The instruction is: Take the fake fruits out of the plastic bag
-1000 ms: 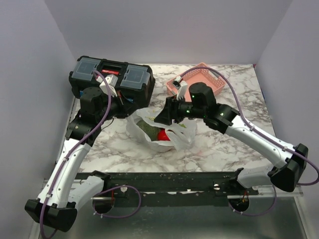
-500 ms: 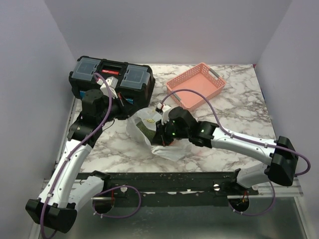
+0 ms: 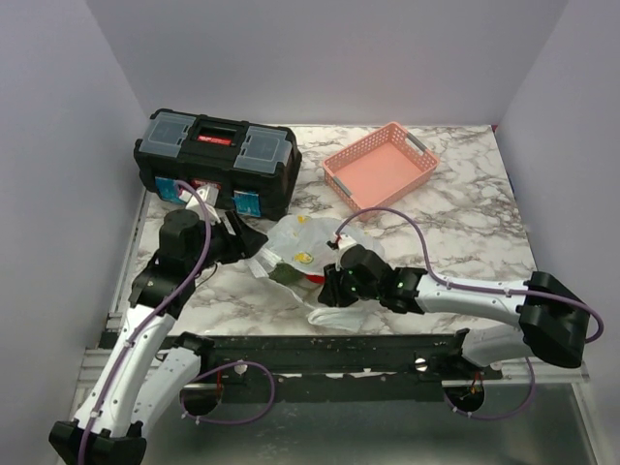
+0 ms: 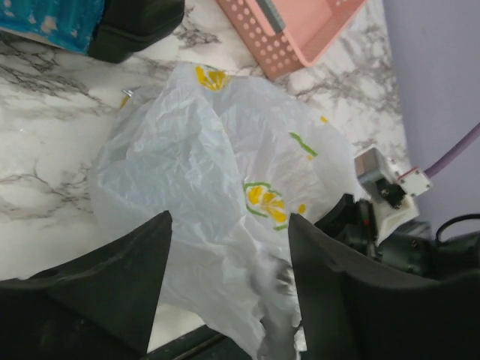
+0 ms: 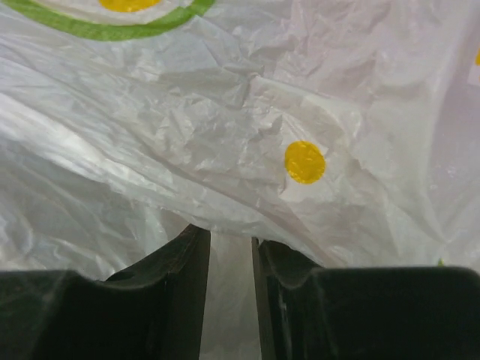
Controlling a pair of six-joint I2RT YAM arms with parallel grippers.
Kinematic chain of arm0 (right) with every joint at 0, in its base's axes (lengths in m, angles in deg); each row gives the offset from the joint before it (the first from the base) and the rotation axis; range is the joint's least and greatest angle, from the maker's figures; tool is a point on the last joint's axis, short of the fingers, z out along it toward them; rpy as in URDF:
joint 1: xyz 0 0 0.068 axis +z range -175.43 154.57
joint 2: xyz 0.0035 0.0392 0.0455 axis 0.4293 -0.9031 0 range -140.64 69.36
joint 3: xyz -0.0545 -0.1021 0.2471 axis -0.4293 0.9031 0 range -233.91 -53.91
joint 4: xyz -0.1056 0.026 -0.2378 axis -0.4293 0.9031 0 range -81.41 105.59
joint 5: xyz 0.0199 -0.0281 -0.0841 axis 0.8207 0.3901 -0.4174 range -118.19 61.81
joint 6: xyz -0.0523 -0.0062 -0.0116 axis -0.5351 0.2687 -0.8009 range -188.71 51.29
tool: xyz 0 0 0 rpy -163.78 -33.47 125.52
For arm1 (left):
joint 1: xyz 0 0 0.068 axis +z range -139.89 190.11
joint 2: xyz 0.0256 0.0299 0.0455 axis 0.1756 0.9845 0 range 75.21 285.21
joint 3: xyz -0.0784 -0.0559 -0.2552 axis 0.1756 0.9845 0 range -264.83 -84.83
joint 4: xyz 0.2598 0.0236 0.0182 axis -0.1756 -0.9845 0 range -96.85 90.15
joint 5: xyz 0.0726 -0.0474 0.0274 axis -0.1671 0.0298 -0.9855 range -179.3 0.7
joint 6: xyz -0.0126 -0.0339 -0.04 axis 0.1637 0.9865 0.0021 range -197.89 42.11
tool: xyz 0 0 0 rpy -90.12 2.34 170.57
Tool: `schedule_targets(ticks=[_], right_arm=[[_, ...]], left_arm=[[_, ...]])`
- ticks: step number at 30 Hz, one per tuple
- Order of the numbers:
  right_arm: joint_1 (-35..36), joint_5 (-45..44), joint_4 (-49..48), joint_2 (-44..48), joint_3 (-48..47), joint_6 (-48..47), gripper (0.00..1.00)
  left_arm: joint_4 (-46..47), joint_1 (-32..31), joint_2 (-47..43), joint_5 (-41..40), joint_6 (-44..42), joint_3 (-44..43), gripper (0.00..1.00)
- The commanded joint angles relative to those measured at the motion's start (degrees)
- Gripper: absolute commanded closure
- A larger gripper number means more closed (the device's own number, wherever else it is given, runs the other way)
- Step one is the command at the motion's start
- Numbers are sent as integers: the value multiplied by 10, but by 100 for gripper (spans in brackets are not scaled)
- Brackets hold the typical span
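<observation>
The plastic bag (image 3: 305,237) lies crumpled on the marble table between the two arms, white with yellow-green marks. Through its near opening a patch of the green melon (image 3: 285,274) and a sliver of the red apple (image 3: 313,279) show; the grapes are hidden. My left gripper (image 3: 247,237) is at the bag's left edge. In its wrist view it (image 4: 229,225) stands open, with loose bag (image 4: 210,157) film between the fingers. My right gripper (image 3: 327,289) is low at the bag's near right side. Its jaws (image 5: 231,236) are narrowly apart, tips under the bag (image 5: 225,112) film.
A black toolbox (image 3: 215,155) stands at the back left, close behind the left gripper, and its corner shows in the left wrist view (image 4: 135,22). A pink slotted basket (image 3: 380,167) sits at the back right (image 4: 300,30). The table's near edge runs just below the bag.
The left gripper came down from beside the toolbox to the bag's left edge and let its jaws apart. The right arm dropped low and pushed into the bag's near side; the bag sagged flatter.
</observation>
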Motion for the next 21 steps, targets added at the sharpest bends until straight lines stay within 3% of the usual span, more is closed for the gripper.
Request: schedule_targets(ticks=[1, 4, 6, 12, 18, 21], right_arm=[[4, -3, -79, 13, 12, 25, 65], [4, 19, -115, -3, 16, 42, 53], [4, 31, -142, -16, 11, 56, 45], [4, 47, -158, -47, -32, 58, 22], [4, 53, -145, -68, -67, 57, 18], [4, 52, -142, -79, -85, 56, 18]], left_arm=[[-64, 3, -41, -25, -47, -60, 23], [-94, 2, -84, -24, -60, -94, 6], [-97, 2, -115, -5, -55, -100, 2], [-84, 1, -121, 145, -43, -98, 4], [-158, -20, -71, 181, -119, -122, 4], [-181, -47, -66, 75, -126, -108, 4]])
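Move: Just inside the opened bag, the green fruit lies about 8 cm ahead of the right hand and 11 cm to its left, a few centimetres lower. The red fruit is some 6 cm ahead and 3 cm left; the bag's folded near flap is about 2 cm back and 1 cm right, some 5 cm below. From the left hand, with the bag's left rim still at its parting fingertips, the green fruit lies roughly 1 cm ahead, 6 cm right and 18 cm down. Letting go of the bag's left rim, the left hand opens wide and backs off about 7 cm while rising some 10 cm, then sinks a little and swings its fingers clockwise. The right hand sweeps about 6 cm left, rising nearly 5, towards the green fruit at the bag's mouth; it rolls its left side up some 15 degrees as its fingers spread wide among the film. ##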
